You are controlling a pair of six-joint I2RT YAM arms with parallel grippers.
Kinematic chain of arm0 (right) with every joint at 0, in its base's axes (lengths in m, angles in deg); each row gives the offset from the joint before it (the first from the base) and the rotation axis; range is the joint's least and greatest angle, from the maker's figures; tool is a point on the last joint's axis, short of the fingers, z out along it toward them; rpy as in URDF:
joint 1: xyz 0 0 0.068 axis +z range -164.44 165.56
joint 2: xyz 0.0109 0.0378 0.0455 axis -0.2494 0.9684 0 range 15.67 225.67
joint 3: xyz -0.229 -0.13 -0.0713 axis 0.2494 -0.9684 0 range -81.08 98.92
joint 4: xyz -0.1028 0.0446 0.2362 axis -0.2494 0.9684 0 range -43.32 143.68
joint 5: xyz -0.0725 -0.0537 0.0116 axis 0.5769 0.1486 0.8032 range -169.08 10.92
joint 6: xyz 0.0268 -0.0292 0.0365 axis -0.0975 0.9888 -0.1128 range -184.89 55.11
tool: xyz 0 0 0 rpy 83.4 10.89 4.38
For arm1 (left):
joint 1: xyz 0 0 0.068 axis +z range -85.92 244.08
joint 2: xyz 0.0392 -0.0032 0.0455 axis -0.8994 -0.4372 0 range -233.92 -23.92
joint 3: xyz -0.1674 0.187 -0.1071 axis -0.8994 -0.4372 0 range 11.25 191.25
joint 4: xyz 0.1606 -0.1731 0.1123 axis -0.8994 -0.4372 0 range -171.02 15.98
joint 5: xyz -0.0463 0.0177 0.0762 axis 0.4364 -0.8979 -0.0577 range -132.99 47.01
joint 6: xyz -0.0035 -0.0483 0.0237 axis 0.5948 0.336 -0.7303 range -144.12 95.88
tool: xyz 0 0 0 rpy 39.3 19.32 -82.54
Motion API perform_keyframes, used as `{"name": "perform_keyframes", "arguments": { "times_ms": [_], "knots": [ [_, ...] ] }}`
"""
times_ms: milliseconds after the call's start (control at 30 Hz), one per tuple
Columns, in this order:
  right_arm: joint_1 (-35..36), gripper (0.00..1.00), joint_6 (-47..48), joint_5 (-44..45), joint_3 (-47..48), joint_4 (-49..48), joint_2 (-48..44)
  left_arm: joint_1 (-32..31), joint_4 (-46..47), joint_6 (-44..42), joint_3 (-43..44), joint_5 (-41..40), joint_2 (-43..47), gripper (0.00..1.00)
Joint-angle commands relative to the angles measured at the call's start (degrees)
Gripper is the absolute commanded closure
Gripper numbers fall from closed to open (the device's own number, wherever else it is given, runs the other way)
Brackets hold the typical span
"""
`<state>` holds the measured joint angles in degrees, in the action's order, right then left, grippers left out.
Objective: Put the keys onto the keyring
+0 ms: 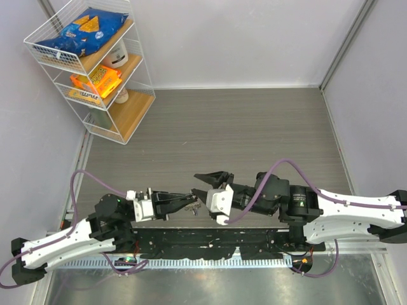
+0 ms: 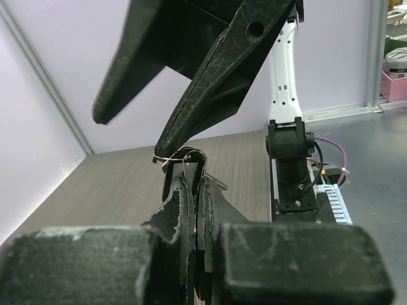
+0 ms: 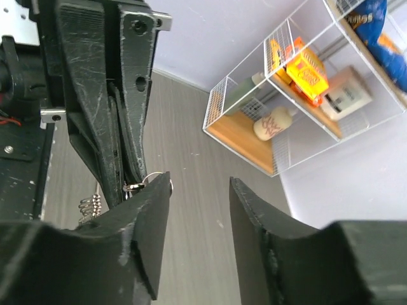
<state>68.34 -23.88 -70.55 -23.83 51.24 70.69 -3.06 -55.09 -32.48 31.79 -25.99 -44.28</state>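
The keyring (image 2: 168, 158) is a thin silver wire loop, pinched at the tip of my left gripper (image 2: 191, 166), which is shut on it. The ring (image 3: 150, 178) also pokes out beside my right gripper's left finger (image 3: 149, 222). My right gripper (image 3: 199, 190) is open with only bare table between its fingers, and its left fingertip touches the ring. From above, both grippers meet near the front edge: left gripper (image 1: 193, 201), right gripper (image 1: 206, 185). A small bunch of keys hangs under the left gripper. A flat silvery edge (image 2: 219, 184), perhaps one of the keys, shows beside the left fingers.
A white wire shelf (image 1: 95, 63) with snack bags and bottles stands at the far left corner. The grey wood-grain table (image 1: 254, 127) stretches behind the grippers. The black base rail (image 1: 210, 241) runs along the near edge.
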Motion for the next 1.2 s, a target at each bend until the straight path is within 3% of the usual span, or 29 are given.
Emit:
{"name": "perform_keyframes", "arguments": {
  "times_ms": [0,133,333,567,833,1167],
  "knots": [
    [-3.95,0.47,-5.06,18.35,2.78,-4.2,-3.86,-1.77,0.66,2.47,1.0,13.15,1.55,1.0],
    [-4.03,0.41,-8.13,23.45,2.25,-4.91,-6.51,-1.77,1.27,2.47,0.91,10.0,0.94,1.0],
    [-4.47,0.35,-17.45,30.22,2.33,2.03,-9.76,-1.86,2.5,2.38,1.0,7.97,-0.64,1.0],
    [-5.0,0.31,-25.79,35.94,2.59,8.52,-13.28,-1.77,7.6,7.47,1.87,16.47,-2.66,1.0],
    [-5.44,0.3,-33.89,30.51,3.57,16.09,-12.84,-1.69,12.61,15.3,3.37,20.27,-3.64,1.0],
    [-5.44,0.3,-36.88,10.74,-1.34,20.58,-20.21,-1.86,9.98,17.85,6.88,9.04,-5.47,1.0]
  ]
}}
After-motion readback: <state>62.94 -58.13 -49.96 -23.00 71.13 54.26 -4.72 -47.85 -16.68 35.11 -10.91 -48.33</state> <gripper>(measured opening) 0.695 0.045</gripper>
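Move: The keyring is already pinched at the left fingertips, about 2 cm to the right of the left hand point and 1 cm above it, with its keys hanging some 4 cm below that point, 2 cm to its right and 1 cm back. From the right hand, which is already opening, the ring lies some 3 cm back, level sideways and in height, against its nearer finger; the keys hang 4 cm back and 4 cm below it, straight under. The keyring comes free of the right hand's nearer finger as that gripper spreads wider and pulls away about 12 cm right and somewhat forward, rolling and turning clockwise, its rise sinking off again. The left hand keeps its pinch, nearly still at first, then swings back some 6 cm, turning about 20 degrees clockwise, and finally rises with the ring. ##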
